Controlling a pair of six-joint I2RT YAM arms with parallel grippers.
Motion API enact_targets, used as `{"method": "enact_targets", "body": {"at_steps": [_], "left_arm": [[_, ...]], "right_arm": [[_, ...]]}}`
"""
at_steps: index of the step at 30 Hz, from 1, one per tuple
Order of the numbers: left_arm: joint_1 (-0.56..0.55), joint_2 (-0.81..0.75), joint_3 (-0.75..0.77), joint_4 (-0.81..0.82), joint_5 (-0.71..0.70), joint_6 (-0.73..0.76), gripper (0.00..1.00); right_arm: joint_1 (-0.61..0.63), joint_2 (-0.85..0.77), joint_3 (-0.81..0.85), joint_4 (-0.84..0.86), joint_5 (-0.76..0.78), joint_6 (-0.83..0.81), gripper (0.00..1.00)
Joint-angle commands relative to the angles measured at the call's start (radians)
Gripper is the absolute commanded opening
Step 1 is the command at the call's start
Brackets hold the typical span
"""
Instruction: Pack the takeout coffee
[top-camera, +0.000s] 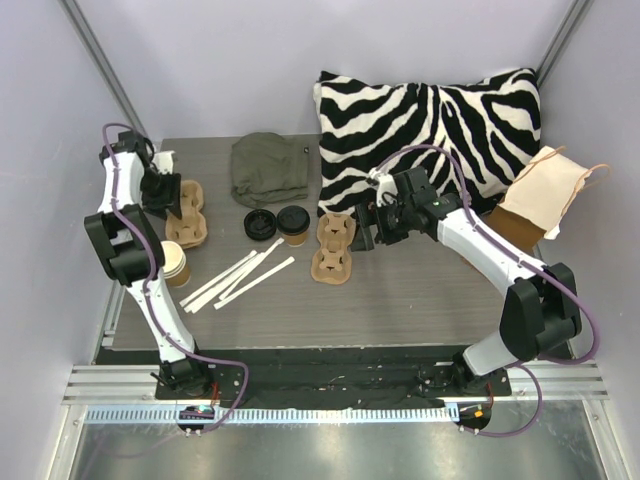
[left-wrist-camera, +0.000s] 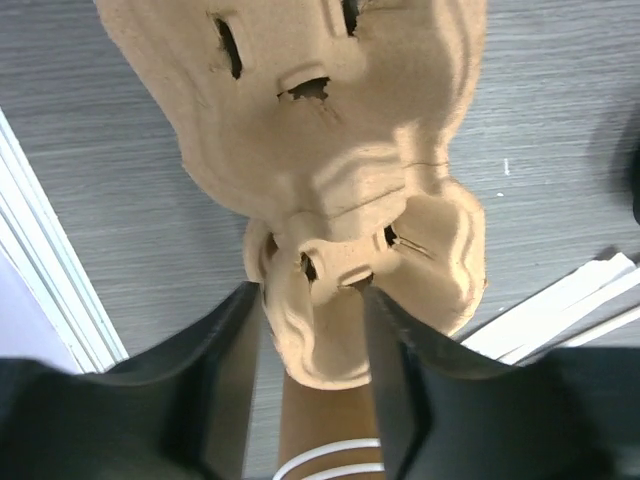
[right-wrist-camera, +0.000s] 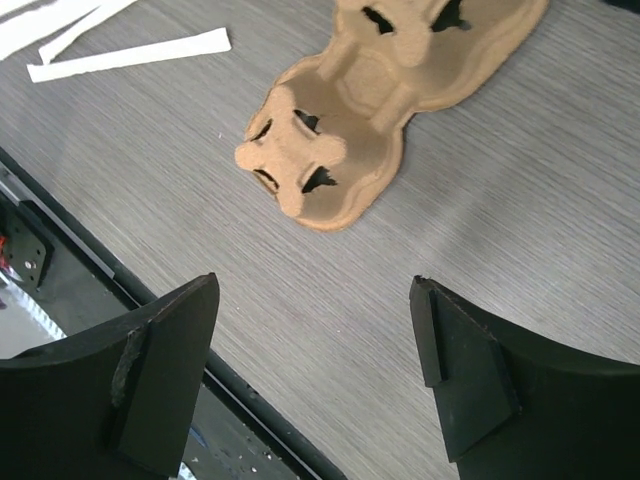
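A stack of tan paper cups with pale rims stands upright near the table's left edge. In the left wrist view the stack shows low between the fingers, beneath the carrier. A moulded-pulp two-hole carrier lies just behind the stack. My left gripper is at this carrier; its jaws stand parted around the carrier's near end, the right finger touching it, so it is open. A second carrier lies mid-table. My right gripper hovers wide open beside it with nothing between the fingers, and the second carrier lies ahead of them.
A brown cup with a black lid and a loose black lid sit mid-table. White paper strips lie in front of them. A green cloth, a zebra pillow and a paper bag fill the back.
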Motion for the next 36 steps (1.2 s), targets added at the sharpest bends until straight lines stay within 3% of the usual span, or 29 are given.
{"method": "enact_targets", "body": {"at_steps": [1, 3, 7, 8, 11, 17, 25, 30, 36], "left_arm": [[-0.004, -0.101, 0.009, 0.004, 0.04, -0.011, 0.52], [-0.005, -0.124, 0.012, 0.005, 0.06, -0.024, 0.54], [-0.004, -0.182, 0.014, 0.01, 0.144, -0.046, 0.56], [-0.005, -0.207, 0.012, 0.016, 0.164, -0.051, 0.7], [-0.015, -0.247, 0.018, 0.007, 0.27, -0.045, 0.72], [-0.058, -0.406, -0.04, 0.077, 0.338, -0.049, 0.75], [-0.107, -0.518, -0.049, 0.079, 0.431, -0.094, 0.78], [-0.122, -0.561, -0.098, 0.086, 0.464, -0.089, 0.78], [-0.145, -0.6, -0.141, 0.125, 0.482, -0.112, 0.78]], "right_arm": [[0.067, 0.008, 0.014, 0.055, 0.096, 0.012, 0.82], [0.1, 0.014, -0.003, 0.077, 0.094, 0.066, 0.73], [0.115, 0.045, -0.034, 0.149, 0.082, 0.158, 0.69], [0.115, 0.059, -0.032, 0.152, 0.074, 0.173, 0.69], [0.115, 0.095, -0.04, 0.195, 0.03, 0.248, 0.64], [0.114, 0.118, -0.092, 0.319, -0.021, 0.371, 0.49], [0.114, 0.172, -0.11, 0.359, -0.023, 0.408, 0.45], [0.088, 0.122, -0.17, 0.358, 0.034, 0.399, 0.45], [0.063, 0.094, -0.204, 0.355, 0.141, 0.345, 0.36]]}}
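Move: The empty cup carrier on the middle of the table lies about 9 cm to the right hand's left, 3 cm ahead and 11 cm below it; the black-lidded cup stands about 20 cm left, 6 cm ahead and 8 cm below the right hand. From the left hand that cup is about 30 cm right, 6 cm back and slightly lower, the loose black lid 21 cm right and 3 cm back, the just-placed carrier 2 cm right and 5 cm below, the cup stack 14 cm straight back. The left hand, having already let the left carrier go, opens wider and climbs about 20 cm clear of it, then swings some 14 cm to the right towards the black-lidded cup and slightly back, its wrist tilting about 30 degrees so the fingertips swing forward. Meanwhile the right hand reaches some 6 cm left towards the middle carrier and sinks about 8 cm overall, easing back right by roughly 3 cm at the end, fingers half-closing and tipping steeper down beside the carrier's near right side, with no contact to be seen. ##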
